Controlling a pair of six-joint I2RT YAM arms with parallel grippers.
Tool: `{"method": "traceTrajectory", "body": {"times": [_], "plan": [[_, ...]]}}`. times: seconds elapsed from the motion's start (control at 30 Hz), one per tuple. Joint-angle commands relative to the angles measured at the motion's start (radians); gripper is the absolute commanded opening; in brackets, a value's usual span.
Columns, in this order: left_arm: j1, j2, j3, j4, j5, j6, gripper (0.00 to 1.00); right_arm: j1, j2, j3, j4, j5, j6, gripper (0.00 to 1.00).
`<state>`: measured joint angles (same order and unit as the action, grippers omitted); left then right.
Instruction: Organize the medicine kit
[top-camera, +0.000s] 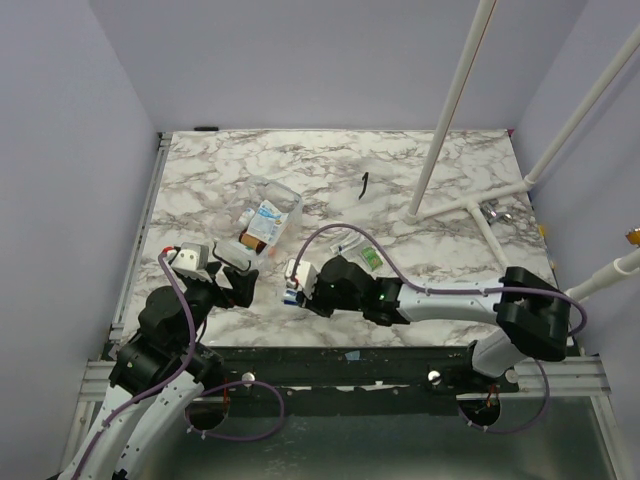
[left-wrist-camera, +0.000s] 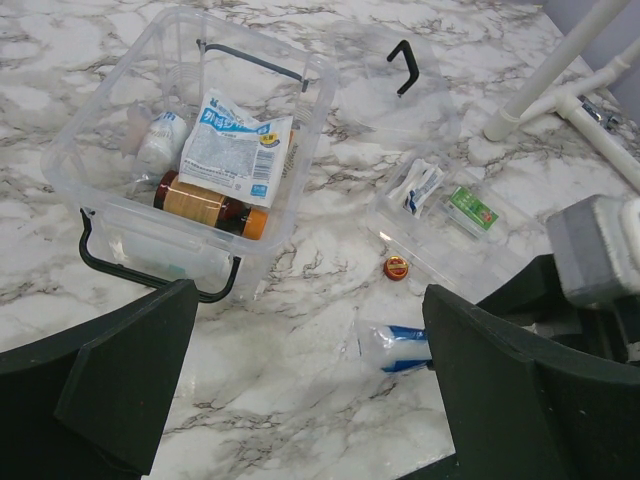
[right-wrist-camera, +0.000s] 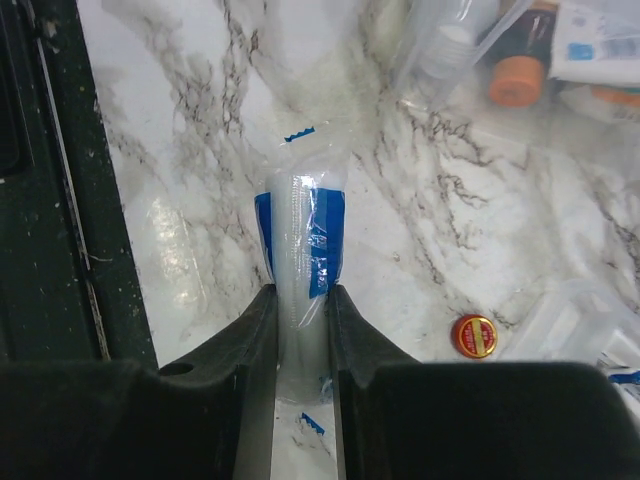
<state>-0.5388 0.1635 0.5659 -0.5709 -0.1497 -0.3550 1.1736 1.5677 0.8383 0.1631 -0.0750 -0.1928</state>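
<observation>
The medicine kit (left-wrist-camera: 62, 150) is a clear box with black handles, standing open left of centre (top-camera: 275, 183). Inside lie a brown bottle (left-wrist-camera: 205, 203), a blue-and-white sachet (left-wrist-camera: 235, 150) and a small white bottle (left-wrist-camera: 160, 140). My right gripper (right-wrist-camera: 302, 300) is shut on a clear blue-and-white wrapped packet (right-wrist-camera: 300, 235), low over the marble just in front of the kit (top-camera: 293, 290). My left gripper (left-wrist-camera: 310, 370) stands open and holds nothing, hovering near the kit's front left corner (top-camera: 235, 275). The packet (left-wrist-camera: 395, 347) shows beside its right finger.
A clear tray (left-wrist-camera: 520, 240) lies to the right, holding a green packet (left-wrist-camera: 472, 208) and small sachets (left-wrist-camera: 420, 188). A red cap (left-wrist-camera: 397, 267) sits on the marble near it. A black clip (top-camera: 365, 184) lies farther back. White pipes (top-camera: 450, 110) stand at the back right.
</observation>
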Motion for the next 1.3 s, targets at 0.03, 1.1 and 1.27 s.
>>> {"method": "traceTrajectory", "body": {"times": [0.03, 1.1, 1.27], "plan": [[0.000, 0.004, 0.005, 0.000, -0.018, 0.007, 0.98, 0.008, -0.118, -0.016, -0.012, 0.114, 0.057, 0.14], [0.007, -0.011, 0.005, -0.003, -0.032, 0.010, 0.98, -0.024, 0.367, 0.620, 0.110, 0.450, 0.060, 0.14], [0.008, -0.026, 0.006, -0.003, -0.042, 0.008, 0.98, -0.040, 0.457, 0.689, 0.128, 0.435, 0.069, 0.14]]}}
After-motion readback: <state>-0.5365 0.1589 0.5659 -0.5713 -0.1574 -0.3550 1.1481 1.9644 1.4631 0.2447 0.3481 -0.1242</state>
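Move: The wrapped white-and-blue roll is already off the table in the right fingers; the clear box it is bound for has its middle about 20 cm ahead of that hand, 10 cm left and 3 cm lower. The brown bottle inside stands some 16 cm ahead and 12 left, the small red cap 10 ahead and 2 right, and the clear tray 14 ahead and 13 right. From the left hand the box lies about 19 cm ahead, 1 cm right and 17 below. The wrapped roll, still pinched between the right fingers, is first lifted almost straight up, then swung forward and left in an arc over the near side of the clear box, ending some 14 cm farther out and 10 cm higher after sinking a little at the end. On the way the wrist turns clockwise about 25 degrees and the fingertips tip up somewhat, the grip unchanged. ##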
